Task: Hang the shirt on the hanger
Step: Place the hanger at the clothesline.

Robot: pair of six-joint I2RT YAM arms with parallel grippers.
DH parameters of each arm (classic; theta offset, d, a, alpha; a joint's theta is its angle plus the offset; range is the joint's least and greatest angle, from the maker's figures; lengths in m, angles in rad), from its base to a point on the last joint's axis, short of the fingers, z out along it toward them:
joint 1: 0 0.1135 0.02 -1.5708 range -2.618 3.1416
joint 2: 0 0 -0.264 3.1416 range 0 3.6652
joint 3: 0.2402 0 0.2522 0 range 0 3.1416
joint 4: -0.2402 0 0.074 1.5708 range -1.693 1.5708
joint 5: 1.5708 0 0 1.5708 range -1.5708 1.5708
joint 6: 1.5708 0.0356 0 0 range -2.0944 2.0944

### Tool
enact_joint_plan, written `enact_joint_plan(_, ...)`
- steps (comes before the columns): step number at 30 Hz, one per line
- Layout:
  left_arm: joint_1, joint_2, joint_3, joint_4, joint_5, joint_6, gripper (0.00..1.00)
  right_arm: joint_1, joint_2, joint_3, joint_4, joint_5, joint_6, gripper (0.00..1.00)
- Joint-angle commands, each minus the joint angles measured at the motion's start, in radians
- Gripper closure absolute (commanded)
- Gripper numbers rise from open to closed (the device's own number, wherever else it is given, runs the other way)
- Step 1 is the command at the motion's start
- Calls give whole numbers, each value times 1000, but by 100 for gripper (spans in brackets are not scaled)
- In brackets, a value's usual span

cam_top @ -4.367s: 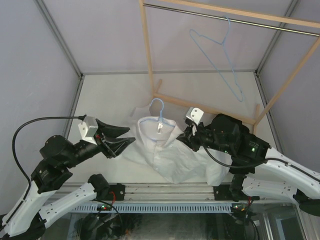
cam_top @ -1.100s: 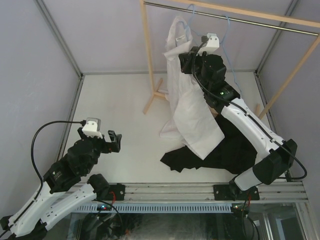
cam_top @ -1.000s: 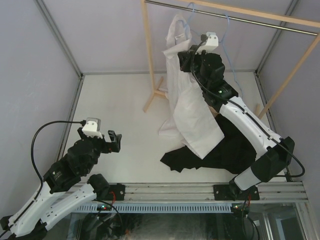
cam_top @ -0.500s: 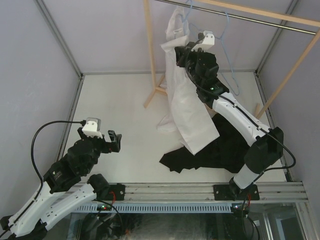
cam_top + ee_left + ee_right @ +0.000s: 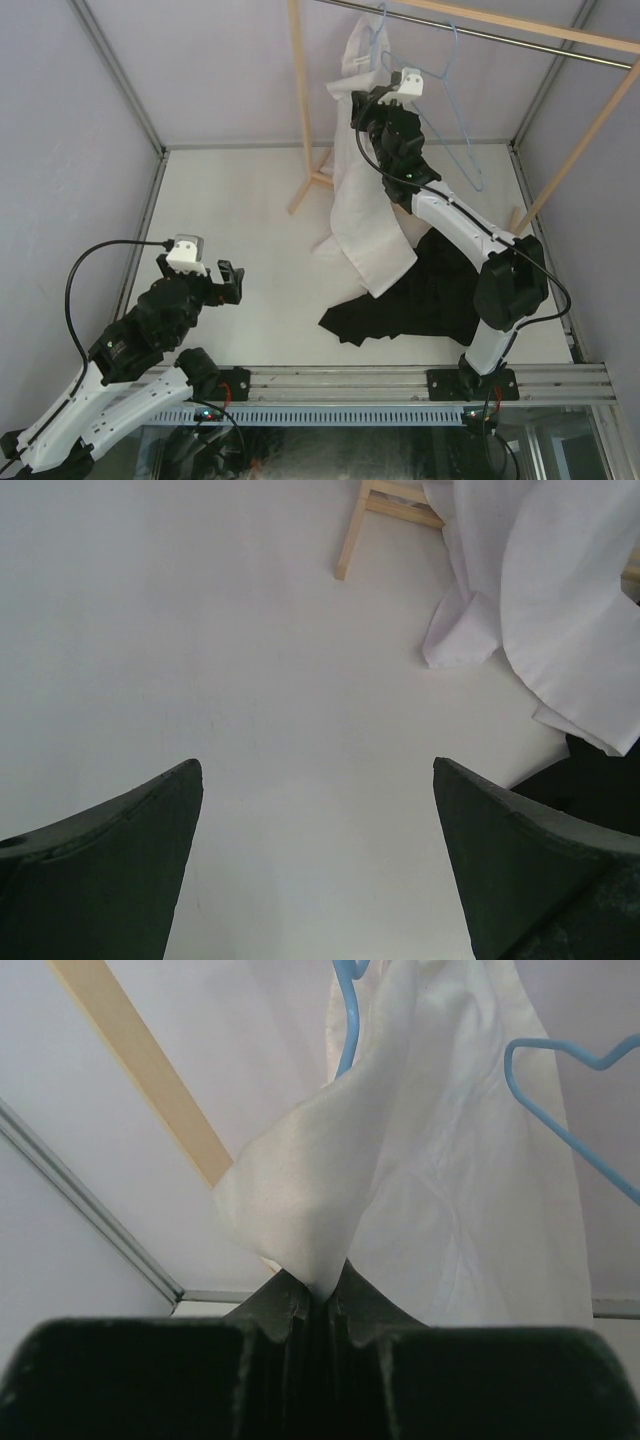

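Observation:
The white shirt (image 5: 365,200) hangs high at the back, draped over a light blue hanger (image 5: 384,35) whose hook is up by the metal rail; its lower end trails down to the table. My right gripper (image 5: 358,108) is raised beside it and shut on a fold of the shirt (image 5: 300,1210), with the hanger (image 5: 347,1020) rising just behind the cloth. My left gripper (image 5: 230,283) hovers well above the bare table at the near left, open and holding nothing. In the left wrist view its fingers (image 5: 120,850) are spread wide, with the shirt (image 5: 540,600) at the upper right.
A wooden rack with an upright post (image 5: 300,90) and a metal rail (image 5: 520,42) stands at the back. A second blue hanger (image 5: 466,130) hangs from the rail to the right. A black garment (image 5: 420,300) lies crumpled on the table under my right arm. Enclosure walls close in both sides.
The shirt, lying on the table several seconds ago, is now lifted. Over the last several seconds my right gripper carried it higher and farther back toward the rail. The left arm moved lower and its gripper opened wider.

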Motion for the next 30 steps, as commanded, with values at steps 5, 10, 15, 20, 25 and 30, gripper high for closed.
enact_joint_plan(5, 7, 9, -15, 18, 1, -4, 0, 14, 8, 70, -14, 24, -7, 94)
enact_joint_plan(10, 7, 12, -14, 15, -2, -5, 0, 59, -8, 69, -45, 65, -48, 64)
enact_joint_plan(15, 7, 2, -16, 17, -6, -7, 0, 106, -101, 5, -85, 117, -110, 48)
enact_joint_plan(20, 7, 1, -17, 23, -5, -10, 0, 136, -278, -153, -120, 152, -128, 28)
enact_joint_plan(25, 7, 8, -26, 36, -3, -13, 0, 159, -445, -273, -213, 40, -171, 12)
enact_joint_plan(30, 7, 27, -19, 39, 1, -28, 0, 179, -616, -387, -334, -19, -203, 10)
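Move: Closed on the white shirt's shoulder, the right hand has the clothesline about 10 cm ahead, 3 cm to its right and some 15 cm above, where the hanger's hook sits. The second blue hanger's middle is roughly 13 cm right and 5 cm ahead; at hand height the wooden post stands about 10 cm left and 8 cm ahead. From the left hand that hook spot is some 40 cm ahead, 26 cm right and 30 cm up. Letting go of the white shirt, the right hand spreads its fingers from shut to nearly wide while easing a couple of centimetres left and slightly down. It then pulls back quickly, about 15 cm in all, away from the clothesline and the shirt, drifting right and rising at the end, with a slight roll, left side down. ##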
